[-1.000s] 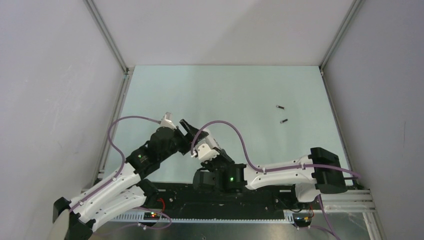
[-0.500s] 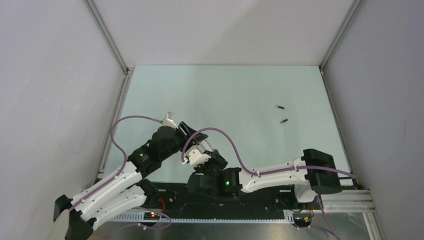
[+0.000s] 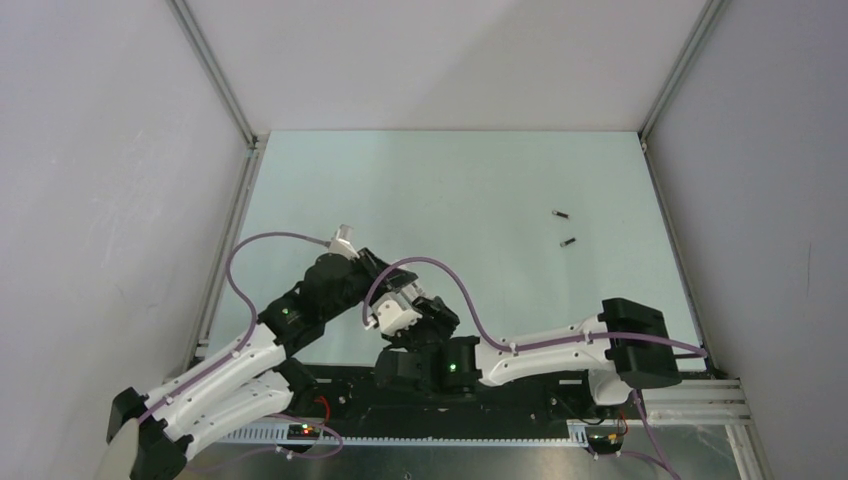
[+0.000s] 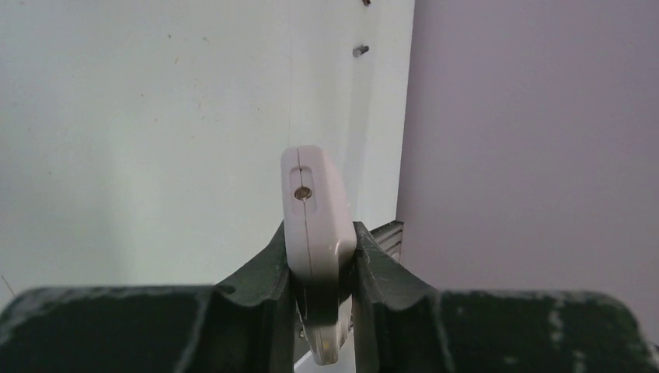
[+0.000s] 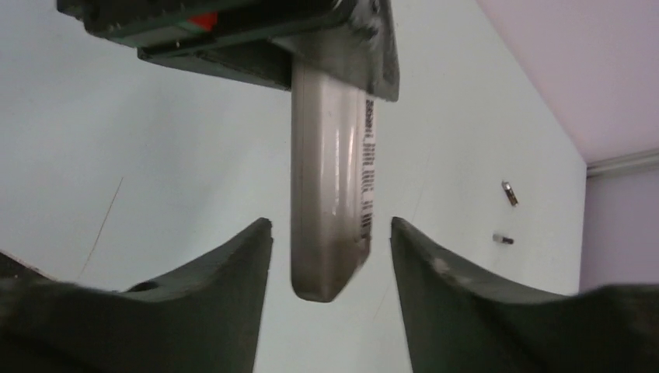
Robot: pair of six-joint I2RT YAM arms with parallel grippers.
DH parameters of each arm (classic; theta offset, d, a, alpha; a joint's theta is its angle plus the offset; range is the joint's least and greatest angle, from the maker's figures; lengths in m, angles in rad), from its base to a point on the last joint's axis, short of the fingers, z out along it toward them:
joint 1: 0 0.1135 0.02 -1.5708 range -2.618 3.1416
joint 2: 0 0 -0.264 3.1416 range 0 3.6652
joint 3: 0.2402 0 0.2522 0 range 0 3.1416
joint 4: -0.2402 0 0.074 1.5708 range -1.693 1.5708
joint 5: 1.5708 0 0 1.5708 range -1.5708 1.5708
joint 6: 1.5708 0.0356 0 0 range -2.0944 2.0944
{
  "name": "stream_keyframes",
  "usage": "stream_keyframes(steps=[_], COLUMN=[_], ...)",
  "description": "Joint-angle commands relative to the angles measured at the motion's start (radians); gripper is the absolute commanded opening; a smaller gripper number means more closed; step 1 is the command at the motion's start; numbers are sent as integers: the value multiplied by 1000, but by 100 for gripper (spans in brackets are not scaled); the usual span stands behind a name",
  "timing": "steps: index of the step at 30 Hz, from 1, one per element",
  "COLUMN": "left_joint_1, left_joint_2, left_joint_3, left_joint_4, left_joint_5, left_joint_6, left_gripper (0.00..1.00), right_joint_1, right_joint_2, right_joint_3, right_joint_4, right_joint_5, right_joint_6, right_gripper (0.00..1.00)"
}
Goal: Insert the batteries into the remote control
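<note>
The white remote control [image 4: 315,206] hangs above the table, edge-on between the dark fingers of my left gripper [image 4: 319,230], which is shut on it. Its free end [image 5: 330,233] reaches down between the jaws of my right gripper [image 5: 330,224], which stand open with a gap on each side. Two batteries [image 3: 561,214] [image 3: 570,242] lie apart on the table at the right. They also show as batteries [image 5: 509,193] [image 5: 503,239] in the right wrist view. In the top view both wrists meet at the near centre and hide the remote.
The pale green table [image 3: 450,190] is boxed in by grey walls and metal rails [image 3: 228,215] on the left, back and right. The black base rail [image 3: 520,395] runs along the near edge.
My left gripper has closed on the remote control. My right gripper has opened off it. My right wrist has drifted slightly nearer and to the left, my left wrist slightly to the right.
</note>
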Motion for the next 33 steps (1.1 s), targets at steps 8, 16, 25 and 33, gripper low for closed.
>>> stream_keyframes(steps=[8, 16, 25, 33], left_joint_1=[-2, -1, -2, -2], left_joint_2=[-81, -193, -308, -371], left_joint_3=[-84, -157, -231, -267], left_joint_4=[181, 332, 469, 604], left_joint_5=[48, 73, 148, 232], left_joint_6=[73, 121, 218, 303], left_gripper=[0, 0, 0, 0], right_joint_1=[37, 9, -33, -27], right_joint_2=[-226, -558, -972, -1046], right_joint_3=[17, -180, -478, -533], right_joint_4=[55, 213, 324, 324], right_joint_5=[-211, -341, -381, -420], right_joint_6=[159, 287, 416, 405], right_gripper=[90, 92, 90, 86])
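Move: The remote is already gripped in the left hand, its middle within about 2 cm of that hand's point. From the right hand, whose parted fingers still straddle its near end, the remote's middle is roughly 4 cm ahead, 2 cm left and 1 cm higher. On the table some 16 cm below the right hand, the nearer battery lies about 22 cm ahead and 34 cm right, the other about 29 cm ahead and 33 cm right. Right hand opens wider and leaves up and right, rolling 60 degrees; left lifts the remote about 7 cm. ##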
